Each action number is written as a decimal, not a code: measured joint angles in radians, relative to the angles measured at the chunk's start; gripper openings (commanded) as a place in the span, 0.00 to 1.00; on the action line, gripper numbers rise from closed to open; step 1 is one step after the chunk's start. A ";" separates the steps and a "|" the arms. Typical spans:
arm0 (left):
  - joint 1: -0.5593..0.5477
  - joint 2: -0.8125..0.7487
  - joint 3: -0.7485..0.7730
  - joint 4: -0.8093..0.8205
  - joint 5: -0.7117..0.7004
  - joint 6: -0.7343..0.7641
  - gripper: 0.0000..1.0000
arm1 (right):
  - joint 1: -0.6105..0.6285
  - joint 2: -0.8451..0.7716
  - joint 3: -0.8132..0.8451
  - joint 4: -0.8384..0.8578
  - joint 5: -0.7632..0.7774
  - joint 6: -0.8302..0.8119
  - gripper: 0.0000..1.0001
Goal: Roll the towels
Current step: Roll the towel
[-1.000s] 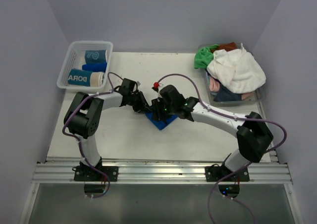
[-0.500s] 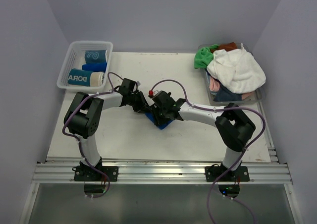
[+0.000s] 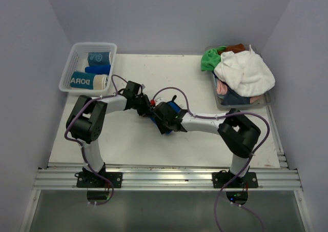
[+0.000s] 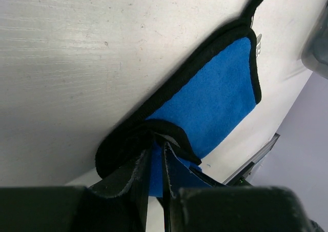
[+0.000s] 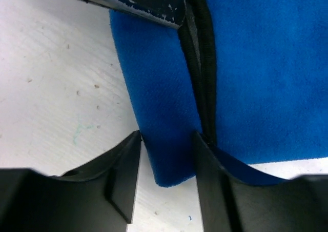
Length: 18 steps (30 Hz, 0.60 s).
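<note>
A royal blue towel (image 3: pixel 173 108) with black edging lies mid-table, partly rolled. My left gripper (image 3: pixel 148 110) is shut on its black-edged end (image 4: pixel 128 145), with blue cloth pinched between the fingertips (image 4: pixel 158 146). My right gripper (image 3: pixel 160 120) sits low over the same towel (image 5: pixel 266 62), jaws open. The rolled fold (image 5: pixel 169 139) fills the gap between its fingers (image 5: pixel 128 155) and does not look squeezed. A left finger (image 5: pixel 143 1) shows at the top of the right wrist view. More towels (image 3: pixel 245 72), white, green and pink, are heaped at the back right.
A clear mesh basket (image 3: pixel 70 62) at the back left holds three rolled towels, one teal (image 3: pixel 99 58), one blue (image 3: pixel 97 69), one lettered teal and beige (image 3: pixel 88 80). The heap sits in a clear bin (image 3: pixel 246 104). Walls close in on both sides.
My right arm has lowered its gripper to the blue towel, jaws now closing. The left arm has stayed still.
</note>
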 measured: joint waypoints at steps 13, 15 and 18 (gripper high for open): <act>0.013 -0.048 0.008 -0.055 -0.023 0.010 0.54 | -0.038 -0.008 -0.050 0.119 -0.070 0.022 0.00; 0.025 -0.077 0.014 -0.090 -0.032 0.027 0.67 | -0.065 -0.007 -0.050 0.130 -0.151 0.024 0.00; 0.047 -0.112 0.033 -0.131 -0.048 0.051 0.80 | -0.102 -0.003 -0.050 0.136 -0.265 0.031 0.00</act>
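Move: The near end of the blue towel's folded strip already lies between the right hand's open fingers, about 1 cm below the hand point. From there the strip's left end is about 7 cm ahead and 8 cm left, and the towel's hanging loop about 16 cm ahead and 4 cm right. The left hand still has that left end in its fingers, about 1 cm below its hand point; from it the near end lies about 8 cm back and 8 cm right, the loop 9 cm ahead and 12 cm right. Low at the towel, the right hand edges about 1 cm forward while its fingers close and pinch the near end of the folded strip, then it shifts some 2 cm left with the grip shut, rolling about 10 degrees so that its left side rises. As that pinch forms, the left hand, which starts out still, opens its fingers wide, lets go of the strip's left end and lifts about 3.5 cm up and some 2.5 cm to its left. ##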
